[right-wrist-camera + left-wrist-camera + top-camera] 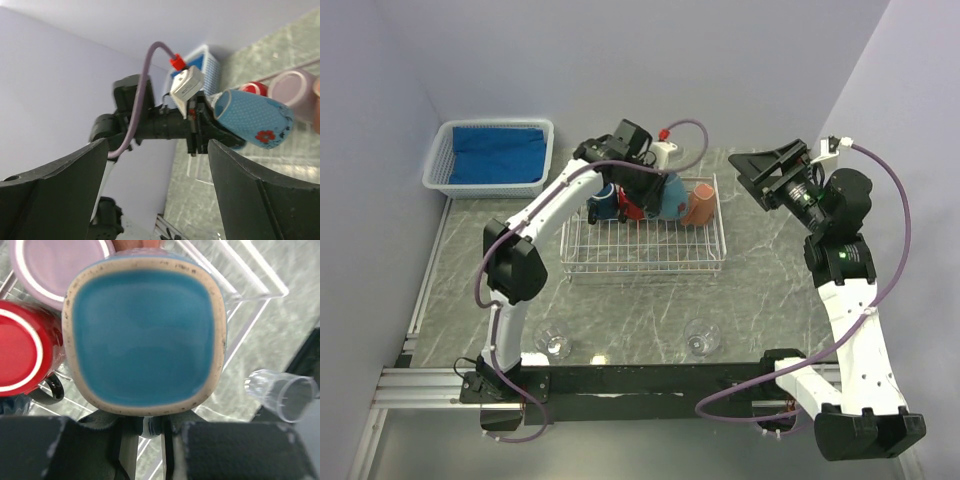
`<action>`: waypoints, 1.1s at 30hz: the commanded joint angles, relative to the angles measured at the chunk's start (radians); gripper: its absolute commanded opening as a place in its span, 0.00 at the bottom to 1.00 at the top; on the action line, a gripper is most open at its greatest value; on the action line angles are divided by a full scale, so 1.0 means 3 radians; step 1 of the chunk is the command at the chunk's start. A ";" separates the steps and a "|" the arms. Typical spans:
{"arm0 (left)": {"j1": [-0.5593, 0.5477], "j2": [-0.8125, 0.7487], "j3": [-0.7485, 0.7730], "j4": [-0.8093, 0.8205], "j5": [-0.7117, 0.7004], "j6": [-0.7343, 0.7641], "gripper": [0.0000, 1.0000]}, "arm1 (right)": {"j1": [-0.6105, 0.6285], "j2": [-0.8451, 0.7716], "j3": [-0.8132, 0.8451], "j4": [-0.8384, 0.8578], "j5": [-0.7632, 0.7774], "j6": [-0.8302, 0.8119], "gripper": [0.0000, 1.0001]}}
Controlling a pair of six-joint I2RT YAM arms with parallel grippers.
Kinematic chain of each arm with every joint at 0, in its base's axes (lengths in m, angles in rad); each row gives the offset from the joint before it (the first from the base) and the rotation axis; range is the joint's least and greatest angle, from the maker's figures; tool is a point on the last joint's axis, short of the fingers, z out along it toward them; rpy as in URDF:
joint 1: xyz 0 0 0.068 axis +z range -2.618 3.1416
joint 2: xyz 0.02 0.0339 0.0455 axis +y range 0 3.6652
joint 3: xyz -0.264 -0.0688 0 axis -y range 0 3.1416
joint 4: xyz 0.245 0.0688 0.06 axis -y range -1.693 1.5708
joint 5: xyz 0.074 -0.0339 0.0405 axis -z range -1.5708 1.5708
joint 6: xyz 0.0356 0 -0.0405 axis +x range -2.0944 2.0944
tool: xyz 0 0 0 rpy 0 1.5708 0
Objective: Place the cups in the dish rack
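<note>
My left gripper reaches over the white wire dish rack and is shut on the handle of a light blue cup. In the left wrist view that cup's blue base fills the frame, with its handle pinched between the fingers. A navy cup, a red cup and a salmon-orange cup stand in the rack, and a mauve cup beside the red one. Two clear glass cups sit on the near table. My right gripper hangs open and empty right of the rack.
A white plastic basket with a blue cloth stands at the back left corner. Walls close in on the left, back and right. The arms' base rail runs along the near edge, just in front of the glass cups.
</note>
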 commanded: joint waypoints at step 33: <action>-0.0602 -0.0018 -0.0885 0.0955 -0.0338 0.0991 0.01 | -0.0150 -0.0209 -0.0055 -0.0526 0.0013 -0.0335 0.91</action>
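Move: The left hand already holds the blue cup by its handle, mouth away from the fingers. The open place in the rack's front row, right-hand end, lies about 9 cm right, 4 cm back and 13 cm below. The orange cup sits some 6 cm ahead and 10 cm right, the lavender cup 6 cm ahead and 3 cm right, the red cup 6 cm ahead and 5 cm left, all roughly 13 cm below. From the right hand that place is about 6 cm left, 3 cm ahead and 35 cm below. Downward and in front of the upturned back-row cups, the left hand lowers the held blue cup about 8 cm, first drawing back some 3 cm, then dropping nearly straight, then easing right, some 4 cm in all, towards the front-row place. The wrist turns roughly 15 degrees clockwise while the fingers keep their pinch on the handle. The empty right hand, wide open, sinks about 3 cm clear of the rack. ##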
